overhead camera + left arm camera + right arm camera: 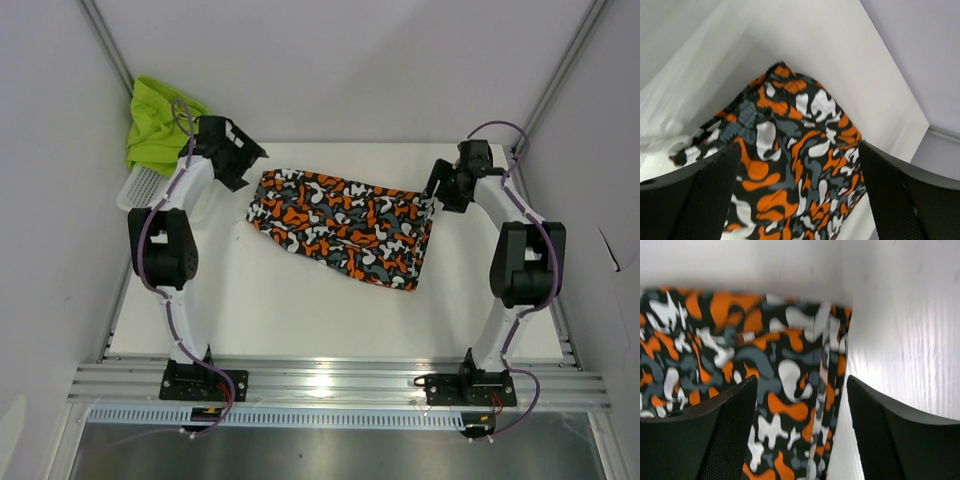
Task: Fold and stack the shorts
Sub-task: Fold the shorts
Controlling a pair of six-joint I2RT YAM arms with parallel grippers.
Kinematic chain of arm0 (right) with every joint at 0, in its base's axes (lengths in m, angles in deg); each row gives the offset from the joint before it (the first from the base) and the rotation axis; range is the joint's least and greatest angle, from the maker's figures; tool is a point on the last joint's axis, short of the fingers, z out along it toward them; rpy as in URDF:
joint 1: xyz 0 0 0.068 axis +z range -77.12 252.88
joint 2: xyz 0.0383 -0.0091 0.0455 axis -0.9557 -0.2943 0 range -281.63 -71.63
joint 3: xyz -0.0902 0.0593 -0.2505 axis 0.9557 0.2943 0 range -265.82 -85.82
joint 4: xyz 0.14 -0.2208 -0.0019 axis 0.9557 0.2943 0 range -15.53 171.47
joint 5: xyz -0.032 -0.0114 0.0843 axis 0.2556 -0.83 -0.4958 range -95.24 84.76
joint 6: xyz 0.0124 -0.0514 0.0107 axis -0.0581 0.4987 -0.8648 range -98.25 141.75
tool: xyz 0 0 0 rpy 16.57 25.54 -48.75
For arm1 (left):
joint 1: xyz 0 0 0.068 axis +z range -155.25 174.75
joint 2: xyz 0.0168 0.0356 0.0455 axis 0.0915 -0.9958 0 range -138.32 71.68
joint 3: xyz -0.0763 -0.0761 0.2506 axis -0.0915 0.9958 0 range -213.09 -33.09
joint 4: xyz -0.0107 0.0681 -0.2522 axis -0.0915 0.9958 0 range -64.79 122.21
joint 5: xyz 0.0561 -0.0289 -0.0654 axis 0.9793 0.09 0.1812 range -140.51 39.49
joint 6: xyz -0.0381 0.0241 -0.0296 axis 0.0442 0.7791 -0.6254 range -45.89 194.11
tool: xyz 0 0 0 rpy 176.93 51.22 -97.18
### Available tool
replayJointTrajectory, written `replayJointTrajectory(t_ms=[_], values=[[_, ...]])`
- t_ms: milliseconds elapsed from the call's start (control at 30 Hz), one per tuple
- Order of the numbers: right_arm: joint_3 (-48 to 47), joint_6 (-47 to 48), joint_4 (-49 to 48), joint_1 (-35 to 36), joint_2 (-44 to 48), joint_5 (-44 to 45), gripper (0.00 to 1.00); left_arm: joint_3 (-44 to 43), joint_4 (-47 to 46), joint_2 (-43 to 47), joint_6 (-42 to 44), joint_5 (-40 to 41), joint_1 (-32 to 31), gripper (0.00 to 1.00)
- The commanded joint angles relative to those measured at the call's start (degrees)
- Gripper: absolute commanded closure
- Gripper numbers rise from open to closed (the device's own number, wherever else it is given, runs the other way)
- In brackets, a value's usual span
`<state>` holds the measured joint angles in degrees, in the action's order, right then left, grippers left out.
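The camo shorts [345, 225], orange, black, grey and white, lie folded flat on the white table [300, 320]. My left gripper [243, 168] hangs at their left end, jaws wide open over the print [795, 165], holding nothing. At the right end my right gripper [440, 192] is also open, its fingers [730, 440] straddling the hem edge [825, 390] without gripping it. The lime green shorts [160, 120] sit bunched on the white mesh basket [138, 187] at the back left, behind the left arm.
Grey walls enclose the table on three sides. An aluminium rail [330, 385] with both arm bases runs along the near edge. The basket stands on the table's left rear corner.
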<state>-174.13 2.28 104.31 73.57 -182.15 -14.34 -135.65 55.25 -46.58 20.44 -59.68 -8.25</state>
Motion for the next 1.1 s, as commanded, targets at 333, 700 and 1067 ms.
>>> replayJointTrajectory(t_ms=[333,700,1067], values=[[22.83,-2.77,-5.94,11.51,19.37,1.8,0.43,27.06,-8.86,25.35,12.35,3.71,-2.36,0.01],[33.46,-5.23,-10.16,18.2,22.89,-3.38,0.6,28.47,-11.32,23.69,15.26,3.01,-4.9,0.01],[38.83,-2.33,0.38,22.51,26.23,8.74,0.85,30.32,-10.44,25.27,16.4,6.27,-7.36,0.01]])
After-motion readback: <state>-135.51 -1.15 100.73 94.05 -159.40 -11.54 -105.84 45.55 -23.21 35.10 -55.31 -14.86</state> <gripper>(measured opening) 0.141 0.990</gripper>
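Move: The shorts' near right corner, where the right hand is headed, lies about 21 cm back, 10 cm to its left and 8 cm lower; their far right corner is only some 5 cm ahead of that hand and 1 cm left. From the left hand, the waistband's near corner is roughly 5 cm back, 4 cm left and 13 cm below, its far corner some 8 cm ahead and 1 cm right, and the basket about 20 cm left and 5 cm ahead. The right hand sweeps some 20 cm back and 10 cm left over the shorts' right side, sinking about 7 cm, mostly late, to their near right corner, its fingers going from three-quarters open to nearly shut and pinching the cloth at the near edge. Meanwhile the left hand, empty and wide open, draws back about 10 cm over the shorts' waistband end, rising briefly and settling to its old height, then hovers there, drifting slightly right as it turns a little clockwise. ##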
